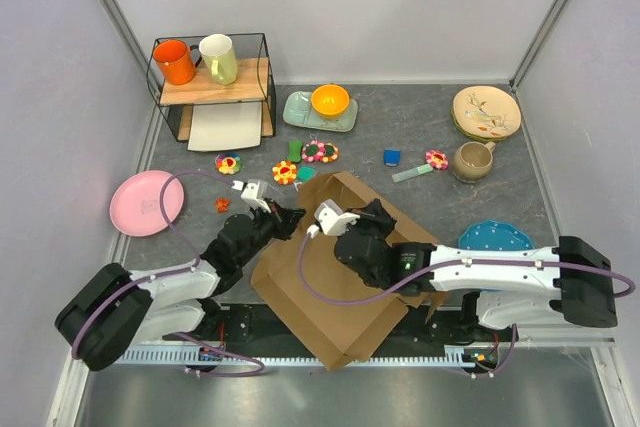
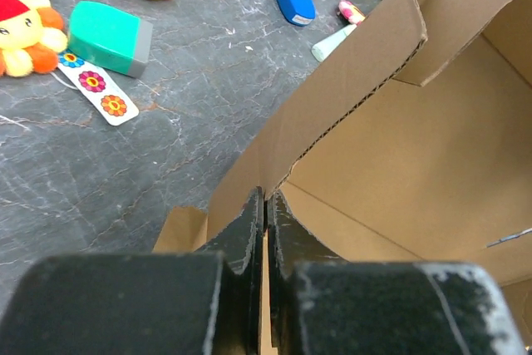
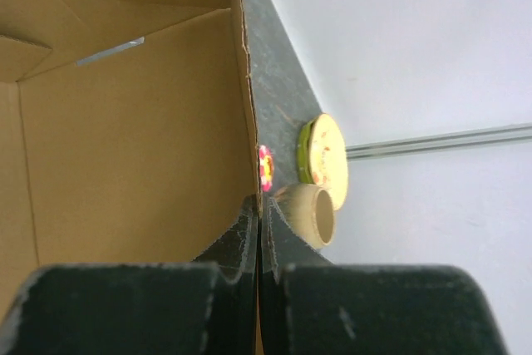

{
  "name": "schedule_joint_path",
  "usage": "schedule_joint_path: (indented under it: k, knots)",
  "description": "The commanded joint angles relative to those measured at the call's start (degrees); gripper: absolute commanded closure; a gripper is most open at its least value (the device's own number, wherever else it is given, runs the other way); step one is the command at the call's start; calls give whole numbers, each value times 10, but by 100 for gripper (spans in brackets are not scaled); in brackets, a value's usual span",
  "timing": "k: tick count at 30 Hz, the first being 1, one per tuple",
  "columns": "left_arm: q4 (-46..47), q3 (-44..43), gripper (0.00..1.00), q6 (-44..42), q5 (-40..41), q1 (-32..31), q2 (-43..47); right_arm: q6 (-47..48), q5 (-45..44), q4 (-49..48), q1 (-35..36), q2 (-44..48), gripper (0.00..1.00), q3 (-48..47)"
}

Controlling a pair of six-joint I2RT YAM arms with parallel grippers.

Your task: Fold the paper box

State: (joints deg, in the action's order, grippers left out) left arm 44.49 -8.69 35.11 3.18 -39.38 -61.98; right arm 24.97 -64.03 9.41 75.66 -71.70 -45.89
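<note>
The paper box (image 1: 340,317) is a large brown cardboard piece lying mid-table between the two arms, with its walls partly raised. My left gripper (image 1: 294,215) is at the box's left side. In the left wrist view its jaws (image 2: 266,205) are shut on the top edge of a raised cardboard wall (image 2: 357,81), with the box's inside (image 2: 399,172) to the right. My right gripper (image 1: 380,211) reaches in over the box. In the right wrist view it (image 3: 258,209) is shut on the edge of another wall (image 3: 125,139).
A pink plate (image 1: 146,202) lies at the left. A wire shelf (image 1: 212,82) with two mugs stands at the back left. Small plush flowers (image 1: 320,152), a teal block (image 2: 108,37) and a blue piece (image 2: 294,2) lie behind the box. A beige mug (image 1: 472,160), a patterned plate (image 1: 486,111) and a blue plate (image 1: 495,239) are at the right.
</note>
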Motion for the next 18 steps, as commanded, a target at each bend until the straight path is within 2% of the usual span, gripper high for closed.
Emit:
schedule_joint_path:
  k: [1, 6, 9, 13, 18]
  knots:
    - [75, 6, 96, 39, -6, -15, -53, 81, -54, -91, 15, -27, 100, 15]
    - [64, -2, 92, 31, -12, -25, -36, 97, -72, -121, 28, -37, 100, 48]
    - [33, -8, 84, 17, -11, -24, -1, 111, -80, -135, 34, -39, 100, 67]
    - [-25, -25, 63, -2, -4, -24, 39, 115, -78, -140, 41, -43, 100, 77]
    - [-47, -24, 54, -19, 3, -24, 67, 125, -79, -151, 56, -56, 100, 92]
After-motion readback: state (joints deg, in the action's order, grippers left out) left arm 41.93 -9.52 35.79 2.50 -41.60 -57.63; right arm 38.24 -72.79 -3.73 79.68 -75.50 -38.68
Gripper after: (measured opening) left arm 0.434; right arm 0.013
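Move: The left fingers are shut on the upper edge of the paper box's far left wall; the middle of the box lies about 10 cm to this hand's right, 8 cm back and 7 cm below. From that hand, the yellow flower is roughly 10 cm ahead and 4 cm left, and the teal eraser 10 cm ahead and 1 cm right, both some 10 cm down. The right fingers pinch the right wall's edge; the box's middle is about 7 cm left of them, 8 cm back and 14 cm below. Open the left gripper a little under halfway to let go of the far left wall's edge, easing it about 1 cm right and slightly down, then lift it some 2.5 cm while backing off 1 cm. Keep the right gripper shut on the right wall, lower it about 1.5 cm and draw it back 1 cm, rolling its left side down and tipping its fingers up, some 15 degrees in all. ##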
